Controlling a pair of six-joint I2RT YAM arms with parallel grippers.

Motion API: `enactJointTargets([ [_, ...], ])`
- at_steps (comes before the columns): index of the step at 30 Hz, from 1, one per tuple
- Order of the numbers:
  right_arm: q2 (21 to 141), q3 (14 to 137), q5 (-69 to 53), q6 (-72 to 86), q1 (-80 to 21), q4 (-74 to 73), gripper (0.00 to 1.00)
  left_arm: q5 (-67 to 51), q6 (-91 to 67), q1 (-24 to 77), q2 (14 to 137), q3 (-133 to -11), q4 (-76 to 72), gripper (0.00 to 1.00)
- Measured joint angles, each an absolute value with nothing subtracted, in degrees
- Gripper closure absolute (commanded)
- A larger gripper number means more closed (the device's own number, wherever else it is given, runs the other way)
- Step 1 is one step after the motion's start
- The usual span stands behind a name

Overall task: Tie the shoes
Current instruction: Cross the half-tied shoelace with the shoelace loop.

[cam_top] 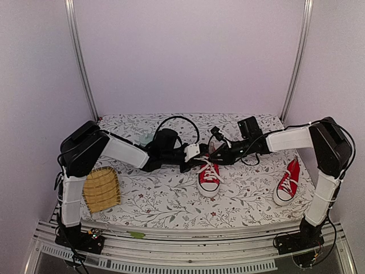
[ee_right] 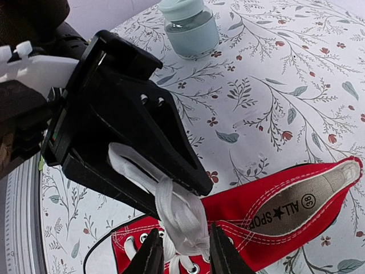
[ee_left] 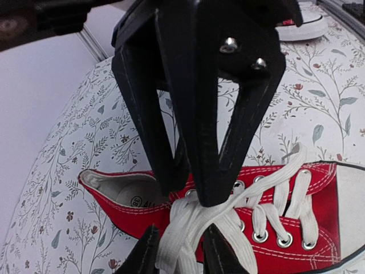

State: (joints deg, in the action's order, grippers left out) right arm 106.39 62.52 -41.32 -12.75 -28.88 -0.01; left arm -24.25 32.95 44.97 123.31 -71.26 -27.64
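One of the shoes (cam_top: pixel 209 178), red with a white toe cap, lies mid-table with both grippers meeting over its white laces (ee_left: pixel 188 228). My left gripper (ee_left: pixel 182 254) is shut on a bundle of lace that fills the gap between its fingers. In the right wrist view a lace loop (ee_right: pixel 122 157) runs between those same fingers. My right gripper (ee_right: pixel 187 256) is closing, its tips on either side of the lace knot (ee_right: pixel 188 228) above the shoe's tongue (ee_right: pixel 296 205). The other shoe (cam_top: pixel 287 184) sits apart at the right, untouched.
A yellow slatted mat (cam_top: pixel 101 189) lies at the front left. A pale teal jar (ee_right: pixel 188 25) stands behind the left arm near the back. Black cables (cam_top: pixel 182 123) arch over both wrists. White walls close in the floral-patterned table (cam_top: pixel 171 205).
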Motion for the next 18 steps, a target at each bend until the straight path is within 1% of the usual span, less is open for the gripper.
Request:
enactJointTargets([
  [4, 107.2, 62.6, -41.3, -12.3, -29.2, 0.5, 0.79, -23.7, 32.9, 44.9, 123.3, -71.3, -27.8, 0.74],
  [7, 107.5, 62.6, -41.6, -11.9, -29.4, 0.9, 0.8, -23.7, 32.9, 44.9, 123.3, -71.3, -27.9, 0.75],
  [8, 107.6, 62.7, -41.7, -11.8, -29.4, 0.9, 0.82, -23.7, 32.9, 44.9, 123.3, -71.3, -27.9, 0.75],
  [10, 107.9, 63.1, -41.8, -11.7, -29.6, 1.0, 0.91, -23.7, 32.9, 44.9, 123.3, -71.3, -27.9, 0.75],
  [12, 108.0, 63.2, -41.9, -11.7, -29.6, 1.4, 0.98, -23.7, 32.9, 44.9, 123.3, -71.3, -28.0, 0.75],
  [18, 108.0, 63.2, -41.1, -11.5, -29.7, 1.3, 0.99, -23.7, 32.9, 44.8, 123.3, -71.3, -28.0, 0.75],
])
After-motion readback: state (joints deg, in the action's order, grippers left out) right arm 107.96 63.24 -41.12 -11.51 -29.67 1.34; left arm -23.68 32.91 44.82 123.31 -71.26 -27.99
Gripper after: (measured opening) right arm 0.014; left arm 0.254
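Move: The crossing of the shoelace loop and the half-tied lace lies just off the right fingertips, about 1 cm to their left and 1 cm below. The left gripper's tips, with the loop in them, are some 3 cm left of the right hand, about level. The shoe opening's middle is roughly 7 cm ahead of the right hand and 3 cm below; the toe cap is about 14 cm back and 6 cm below. From the left hand, the crossing is some 2 cm to the right and 1 cm below. The white lace at the crossing lies between the open right fingers, which ease about 1 cm to the left towards the left gripper, dipping slightly, and then shut on the lace and pinch it. The wrist barely turns. The left hand stays practically in place and keeps the loop in its partly closed fingers. ##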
